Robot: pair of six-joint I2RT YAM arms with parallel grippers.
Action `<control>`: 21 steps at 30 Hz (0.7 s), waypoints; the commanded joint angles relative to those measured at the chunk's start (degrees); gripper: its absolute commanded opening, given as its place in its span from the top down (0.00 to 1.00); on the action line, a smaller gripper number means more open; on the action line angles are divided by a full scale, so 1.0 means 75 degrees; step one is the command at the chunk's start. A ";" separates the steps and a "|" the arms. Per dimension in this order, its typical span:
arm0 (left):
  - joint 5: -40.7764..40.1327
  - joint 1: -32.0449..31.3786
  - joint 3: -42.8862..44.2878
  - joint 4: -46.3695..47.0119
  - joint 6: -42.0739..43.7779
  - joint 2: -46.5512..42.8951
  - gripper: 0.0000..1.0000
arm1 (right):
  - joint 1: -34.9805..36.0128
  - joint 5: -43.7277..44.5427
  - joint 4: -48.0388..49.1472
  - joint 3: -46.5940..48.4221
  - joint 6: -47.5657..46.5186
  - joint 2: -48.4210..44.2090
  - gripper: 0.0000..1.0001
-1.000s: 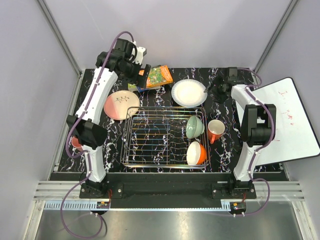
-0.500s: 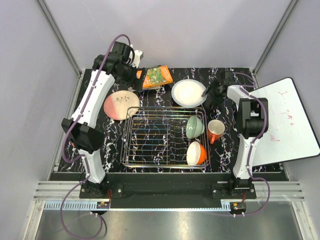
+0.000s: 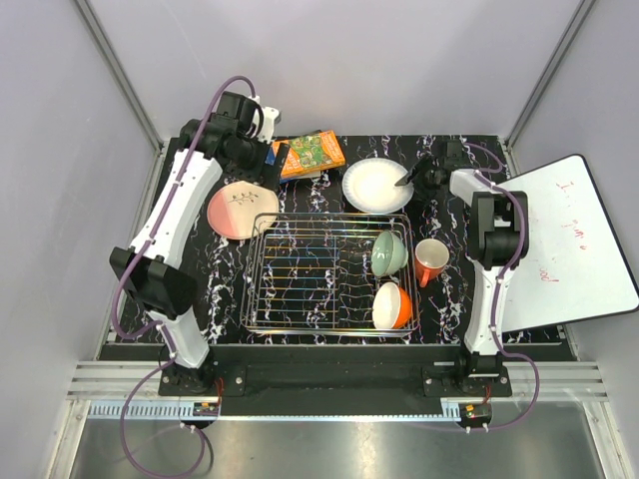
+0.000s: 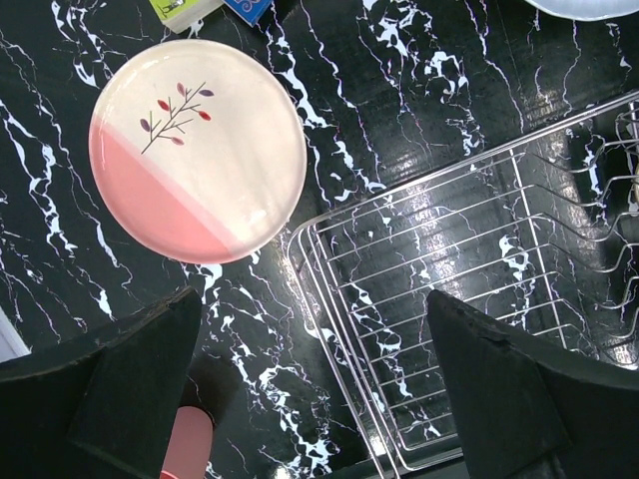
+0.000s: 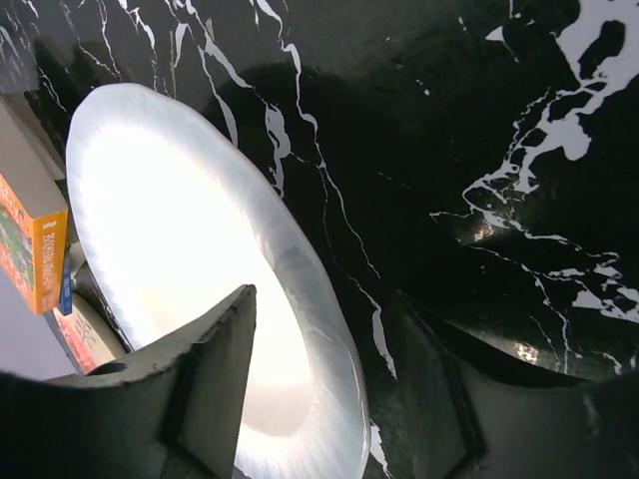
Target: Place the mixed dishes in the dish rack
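Observation:
The white plate (image 3: 374,186) (image 5: 180,230) lies flat behind the dish rack (image 3: 300,274) (image 4: 449,249). My right gripper (image 3: 407,182) (image 5: 321,299) is open and straddles the plate's right rim, one finger over the plate and one over the table. Left of the rack lies the pink-and-cream plate (image 3: 243,210) (image 4: 200,150). My left gripper (image 3: 262,150) (image 4: 312,295) hangs wide open and empty, high over the rack's back-left corner. The pale green bowl (image 3: 388,253) and orange bowl (image 3: 392,306) stand in the rack's right side. The orange-red mug (image 3: 431,260) sits just outside it. The pink cup (image 4: 185,447) shows at the left wrist view's bottom edge.
Colourful books (image 3: 310,155) (image 5: 30,239) lie at the back between the two plates, close to the white plate's left edge. A whiteboard (image 3: 579,239) leans off the table's right side. Grey walls enclose the black marbled table (image 3: 329,215).
My right gripper has slid left onto the white plate's rim and its jaws have narrowed. The left arm has drawn back and to the left, still open.

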 commanded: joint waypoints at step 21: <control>-0.0079 0.0041 -0.1218 0.0873 0.0252 -0.0819 0.01 | 0.0043 0.0302 -0.0533 -0.0617 -0.0095 -0.0395 1.00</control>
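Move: The white plate's middle lies about 8 cm to the right hand's left, level with it and 2 cm below, its right rim already between the open fingers. From this hand the books are some 25 cm left and 8 cm farther out; the green bowl stands 21 cm back and 5 cm left, the orange mug 22 cm back and 5 cm right. From the left hand the white plate is roughly 15 cm ahead, 24 cm right and 25 cm below. The right fingers shut nearly all the way on the white plate's right-hand rim, one inside and one outside, and pinch it. The hand first sinks about 1 cm as they close, then draws left some 2 cm and rises a good 2 cm from its lowest point, tilting about 5 degrees with the rim held. ##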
